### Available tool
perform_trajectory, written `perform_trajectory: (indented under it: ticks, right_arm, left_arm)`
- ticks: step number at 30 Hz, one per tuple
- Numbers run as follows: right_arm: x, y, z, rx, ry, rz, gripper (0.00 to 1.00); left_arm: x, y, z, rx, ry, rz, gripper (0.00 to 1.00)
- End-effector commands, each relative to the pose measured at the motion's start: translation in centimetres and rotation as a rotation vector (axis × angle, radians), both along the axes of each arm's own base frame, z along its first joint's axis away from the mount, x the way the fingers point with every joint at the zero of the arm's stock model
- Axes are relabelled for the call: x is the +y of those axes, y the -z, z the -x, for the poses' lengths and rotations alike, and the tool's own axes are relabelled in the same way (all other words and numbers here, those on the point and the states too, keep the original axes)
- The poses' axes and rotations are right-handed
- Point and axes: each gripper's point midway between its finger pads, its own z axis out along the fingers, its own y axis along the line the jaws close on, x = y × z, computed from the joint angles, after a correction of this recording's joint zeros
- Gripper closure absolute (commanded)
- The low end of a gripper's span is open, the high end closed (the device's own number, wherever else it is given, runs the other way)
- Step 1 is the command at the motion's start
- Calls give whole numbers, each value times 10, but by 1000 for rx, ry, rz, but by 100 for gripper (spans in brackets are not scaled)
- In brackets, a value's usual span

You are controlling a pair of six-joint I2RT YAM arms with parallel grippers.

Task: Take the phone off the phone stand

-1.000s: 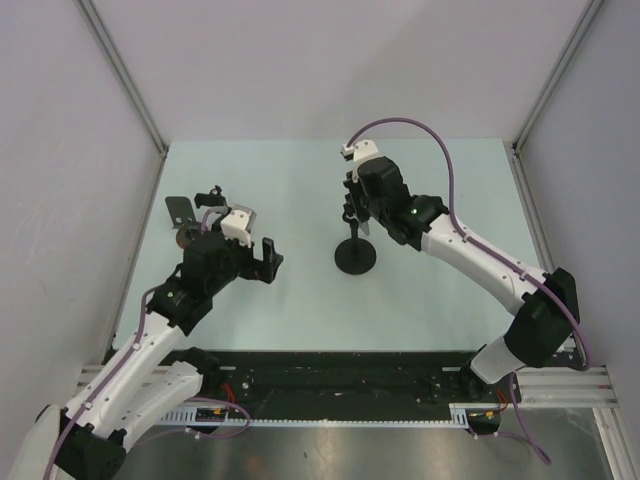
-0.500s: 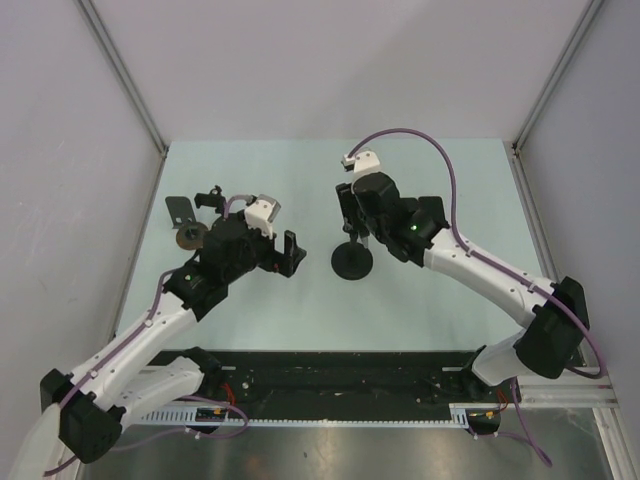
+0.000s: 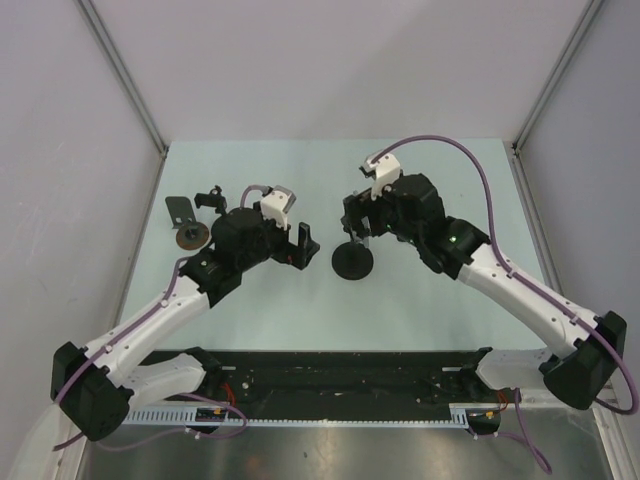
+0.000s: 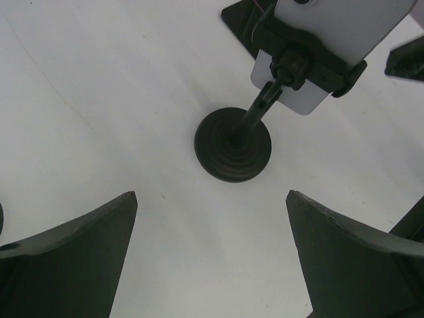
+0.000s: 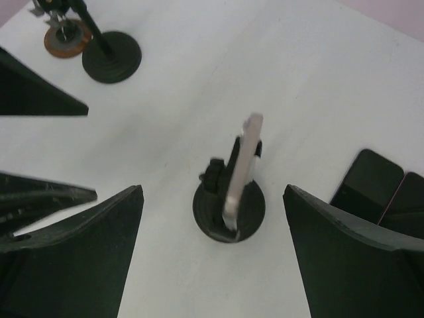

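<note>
A white phone (image 4: 341, 30) sits upright in the clamp of a black phone stand (image 4: 233, 146) with a round base. In the right wrist view the phone (image 5: 242, 162) shows edge-on above the base (image 5: 252, 211). In the top view the stand (image 3: 353, 261) is mid-table and the right gripper hides the phone. My left gripper (image 3: 303, 245) is open and empty just left of the stand, with its fingers (image 4: 66, 252) wide apart. My right gripper (image 3: 361, 213) is open and empty above and behind the phone, not touching it; it also shows in its wrist view (image 5: 213, 258).
A second black stand (image 3: 183, 212) and a brown disc (image 3: 188, 238) sit at the far left; they also show in the right wrist view (image 5: 111, 56). Dark flat rectangles (image 5: 368, 180) lie beside the stand. Grey walls enclose the table.
My left arm has swung right, bringing its open gripper close to the stand. My right arm's elbow has swung outward to the right, its gripper staying over the phone.
</note>
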Motion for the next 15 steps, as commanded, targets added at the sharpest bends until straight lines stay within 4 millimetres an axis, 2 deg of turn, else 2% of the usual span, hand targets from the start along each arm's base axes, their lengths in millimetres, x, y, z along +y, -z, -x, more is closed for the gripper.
perform_trajectory:
  ticks: [1,3,6,12,15]
  right_arm:
    - [-16,11,17,19,-91,-15,7]
    - [-21,28,20,37,-102,-14,6]
    - [-19,41,27,52,-155,-38,6]
    - [-5,60,31,95,-235,-51,7]
    - [6,59,38,96,-284,-64,9]
  left_arm:
    - [-14,-33,-7,-68,21,73,0]
    - [-16,-33,-8,-69,25,72,0]
    - [-18,-31,-10,-65,30,68,0]
    - [-22,-29,-11,-63,38,68,0]
    - [-21,-28,-10,-64,34,66,0]
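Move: The silver phone, still clamped in its stand, is about 6 cm ahead of the right hand, level with it sideways and some 9 cm below. The stand's round base is about 5 cm ahead and 26 cm down; two black phones lie on the table roughly 19 cm ahead and 20 cm to the right. From the left hand, the clamped phone lies about 10 cm ahead, 14 cm right and slightly lower. The open right hand sinks about 8 cm beside the phone, drawing slightly back and turning 10 degrees counter-clockwise. ##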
